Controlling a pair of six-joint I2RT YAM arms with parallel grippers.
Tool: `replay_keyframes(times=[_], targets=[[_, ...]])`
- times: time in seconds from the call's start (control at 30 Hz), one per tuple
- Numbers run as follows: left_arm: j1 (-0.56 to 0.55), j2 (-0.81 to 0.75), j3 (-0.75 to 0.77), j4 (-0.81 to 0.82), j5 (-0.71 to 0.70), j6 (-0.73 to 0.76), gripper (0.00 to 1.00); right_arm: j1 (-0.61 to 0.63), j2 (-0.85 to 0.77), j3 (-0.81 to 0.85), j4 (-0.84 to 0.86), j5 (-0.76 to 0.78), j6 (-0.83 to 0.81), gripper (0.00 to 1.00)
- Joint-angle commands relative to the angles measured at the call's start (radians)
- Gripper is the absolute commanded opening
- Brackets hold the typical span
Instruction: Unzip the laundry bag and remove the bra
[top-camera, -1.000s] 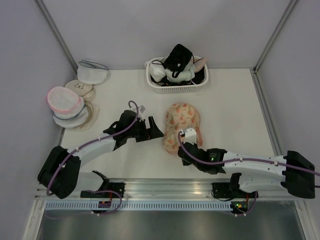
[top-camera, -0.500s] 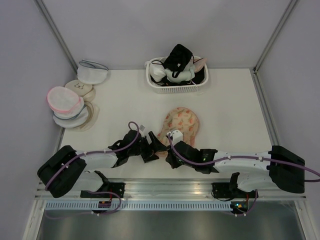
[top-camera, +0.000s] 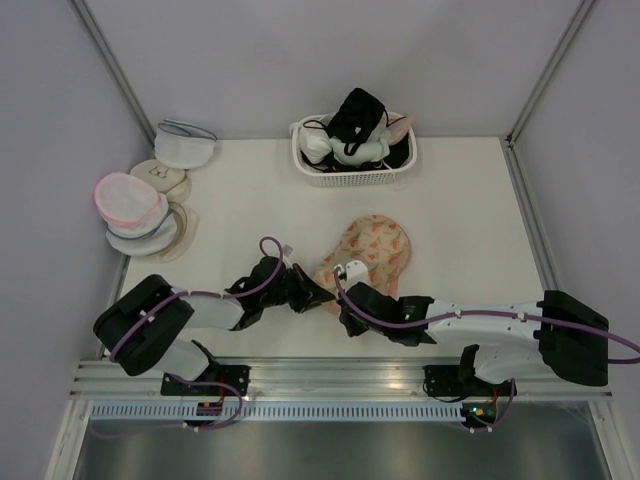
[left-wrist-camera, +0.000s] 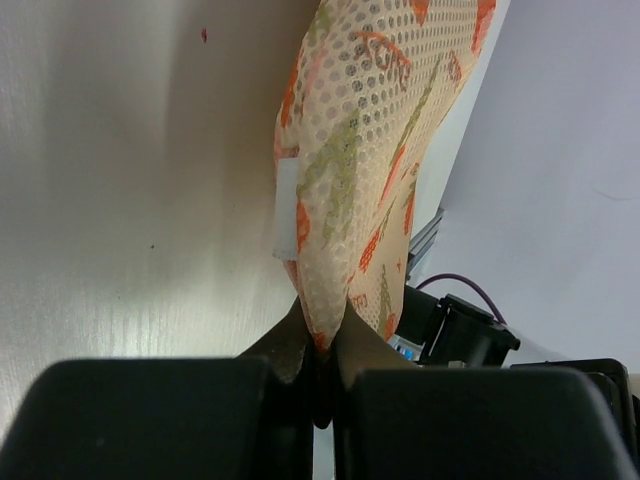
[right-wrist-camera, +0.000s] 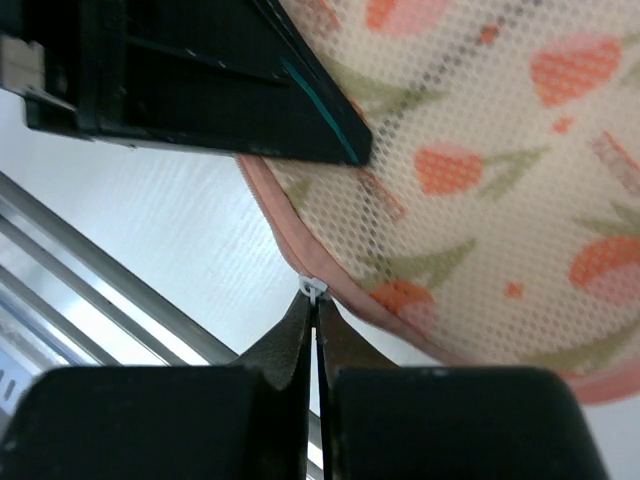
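Observation:
The laundry bag, cream-peach mesh with an orange flower and green leaf print, lies in the middle of the table, its near end lifted between both arms. My left gripper is shut on the bag's near-left edge; in the left wrist view the fabric hangs pinched between the fingers. My right gripper is shut on the small white zip pull on the peach edging. The zip looks closed. The bra is hidden.
A white basket with black and whitish garments stands at the back centre. Round mesh bags with pink and grey rims are stacked at the far left. A metal rail runs along the near edge.
My left gripper came in from the left and closed on the bag's near-left edge. The bag's near end was drawn toward the arms and its far end swung right. The right gripper stayed shut.

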Motion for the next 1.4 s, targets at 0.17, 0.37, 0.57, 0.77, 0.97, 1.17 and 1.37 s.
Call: replay_keyframes(times=[0.17,0.37,0.57,0.77,0.97,1.17,1.37], targets=[[0.19,-0.029,0.154,-0.168,0.21,0.296,0.02,-0.002,0.003,0.107,-0.342,0.2,0.099,0.01],[0.236,0.012,0.342,-0.447,0.42,0.604,0.02,-0.108,0.014,0.098,-0.413,0.296,0.131,0.0],[0.264,0.127,0.524,-0.714,0.4,0.885,0.02,-0.194,0.028,0.095,-0.378,0.331,0.102,0.0],[0.292,0.276,0.618,-0.649,0.301,0.838,0.39,-0.195,0.023,0.064,-0.267,0.242,0.042,0.01],[0.292,0.167,0.511,-0.55,0.078,0.631,1.0,-0.194,0.049,0.043,-0.169,0.159,0.035,0.0],[0.273,-0.123,0.276,-0.518,0.014,0.45,1.0,-0.194,0.097,0.027,0.053,-0.075,-0.008,0.0],[0.229,-0.298,0.091,-0.417,0.031,0.284,1.0,-0.194,0.153,0.036,0.283,-0.332,-0.021,0.01]])
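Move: Ahead and to the right of the left hand, which already pinches the laundry bag's near left part, lies the bag's middle, some 10 cm forward, 8 cm right and 3 cm lower. The zip pull, already held in the right fingers, is about 5 cm back from the left hand and 3 cm right. From the right hand the bag's middle is roughly 14 cm ahead, 6 cm right and 3 cm below. Drawing the held zip pull about 9 cm right and 6 cm forward, the right hand swings clockwise, then returns left almost as far, easing back and down, still pinching. The left hand, keeping its pinch, carries its part of the bag forward about 10 cm in a low arc, opens wide to let go, then withdraws back, left and up. ##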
